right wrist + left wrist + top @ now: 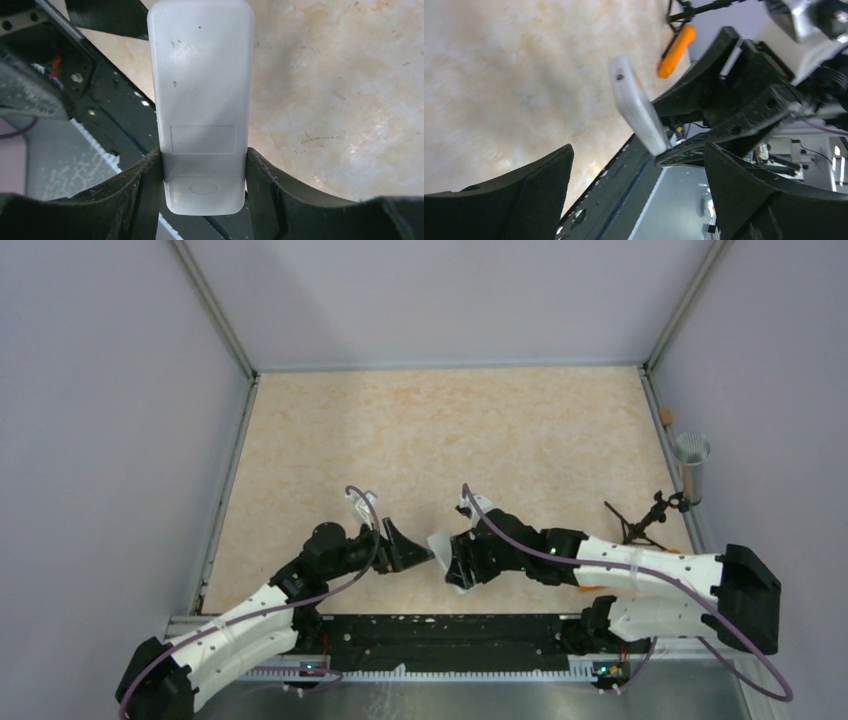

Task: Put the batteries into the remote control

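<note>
The remote control (pixel 202 90) is a white handset with its plain back toward the right wrist camera. My right gripper (pixel 204 160) is shut on its sides near the ribbed cover end. It is held above the near table edge (pixel 446 552). In the left wrist view the remote control (pixel 636 107) shows edge-on, sticking out of the right gripper's black fingers (pixel 704 90). My left gripper (pixel 638 150) stands wide open with nothing between its fingers, its tips (pixel 415 552) just left of the remote. The batteries are out of view.
An orange tapered object (pixel 676 50) lies by a black stand (pixel 640 520) at the right side of the table. A grey metal cylinder (pixel 691 465) stands on the right rail. The black base rail (pixel 450 635) runs along the near edge.
</note>
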### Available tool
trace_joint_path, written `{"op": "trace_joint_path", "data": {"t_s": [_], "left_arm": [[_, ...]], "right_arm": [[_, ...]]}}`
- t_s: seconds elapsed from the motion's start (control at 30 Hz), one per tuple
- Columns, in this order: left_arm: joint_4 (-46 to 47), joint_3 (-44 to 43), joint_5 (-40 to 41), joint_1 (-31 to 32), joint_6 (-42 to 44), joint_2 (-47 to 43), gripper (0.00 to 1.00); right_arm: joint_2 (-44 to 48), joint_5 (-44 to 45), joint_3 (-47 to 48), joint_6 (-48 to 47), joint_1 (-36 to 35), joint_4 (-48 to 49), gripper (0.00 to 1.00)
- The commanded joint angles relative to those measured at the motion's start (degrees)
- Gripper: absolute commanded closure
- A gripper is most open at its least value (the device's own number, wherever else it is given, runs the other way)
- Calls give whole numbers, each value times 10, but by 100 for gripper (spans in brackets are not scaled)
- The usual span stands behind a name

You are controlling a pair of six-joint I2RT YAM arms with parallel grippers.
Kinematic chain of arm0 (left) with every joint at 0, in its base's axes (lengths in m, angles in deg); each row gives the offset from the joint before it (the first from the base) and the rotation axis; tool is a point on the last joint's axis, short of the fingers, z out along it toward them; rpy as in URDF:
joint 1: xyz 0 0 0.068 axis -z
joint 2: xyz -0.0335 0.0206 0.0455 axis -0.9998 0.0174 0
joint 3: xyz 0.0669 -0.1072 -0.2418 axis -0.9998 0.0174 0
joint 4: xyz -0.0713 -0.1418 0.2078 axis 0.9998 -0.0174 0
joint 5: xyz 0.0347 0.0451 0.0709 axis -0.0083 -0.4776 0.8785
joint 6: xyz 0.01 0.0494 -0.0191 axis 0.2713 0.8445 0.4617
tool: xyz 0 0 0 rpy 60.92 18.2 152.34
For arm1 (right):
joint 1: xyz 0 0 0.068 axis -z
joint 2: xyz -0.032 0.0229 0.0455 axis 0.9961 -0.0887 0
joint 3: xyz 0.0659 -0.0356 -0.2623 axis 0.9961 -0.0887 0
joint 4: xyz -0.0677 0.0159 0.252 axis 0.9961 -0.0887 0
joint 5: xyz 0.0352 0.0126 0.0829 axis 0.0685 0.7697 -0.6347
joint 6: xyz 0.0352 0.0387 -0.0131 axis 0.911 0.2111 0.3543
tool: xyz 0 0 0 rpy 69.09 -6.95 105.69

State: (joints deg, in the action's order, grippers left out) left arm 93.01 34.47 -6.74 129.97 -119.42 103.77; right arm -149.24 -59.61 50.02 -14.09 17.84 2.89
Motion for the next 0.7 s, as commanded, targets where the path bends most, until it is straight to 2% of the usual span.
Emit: {"op": "trace_joint_path", "data": {"t_s": [0.0, 0.33, 0.67], "left_arm": [[142, -13, -51, -5, -10, 0, 1], [219, -45, -82, -9, -20, 20, 1], [327, -46, -95, -12, -84, 34, 1]], "right_arm": [[48, -104, -12, 31, 42, 101, 100], [102, -241, -39, 108, 90, 247, 100], [121, -300, -85, 176, 99, 365, 100]]}}
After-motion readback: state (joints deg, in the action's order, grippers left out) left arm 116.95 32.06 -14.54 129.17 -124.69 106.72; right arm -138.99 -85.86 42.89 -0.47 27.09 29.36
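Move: The right hand already holds the remote control by one end; its middle lies about 3 cm ahead, 3 cm to the left and 2 cm above. The open left gripper, where the remote is being taken, is roughly 6 cm ahead, 12 cm left and 4 cm above the right hand. From the left hand, the remote's middle is some 9 cm right, 3 cm back and 2 cm below. Both hands rise about 10 cm, converging; the right's fingers, still pinching the remote, swing up some 35 degrees. ##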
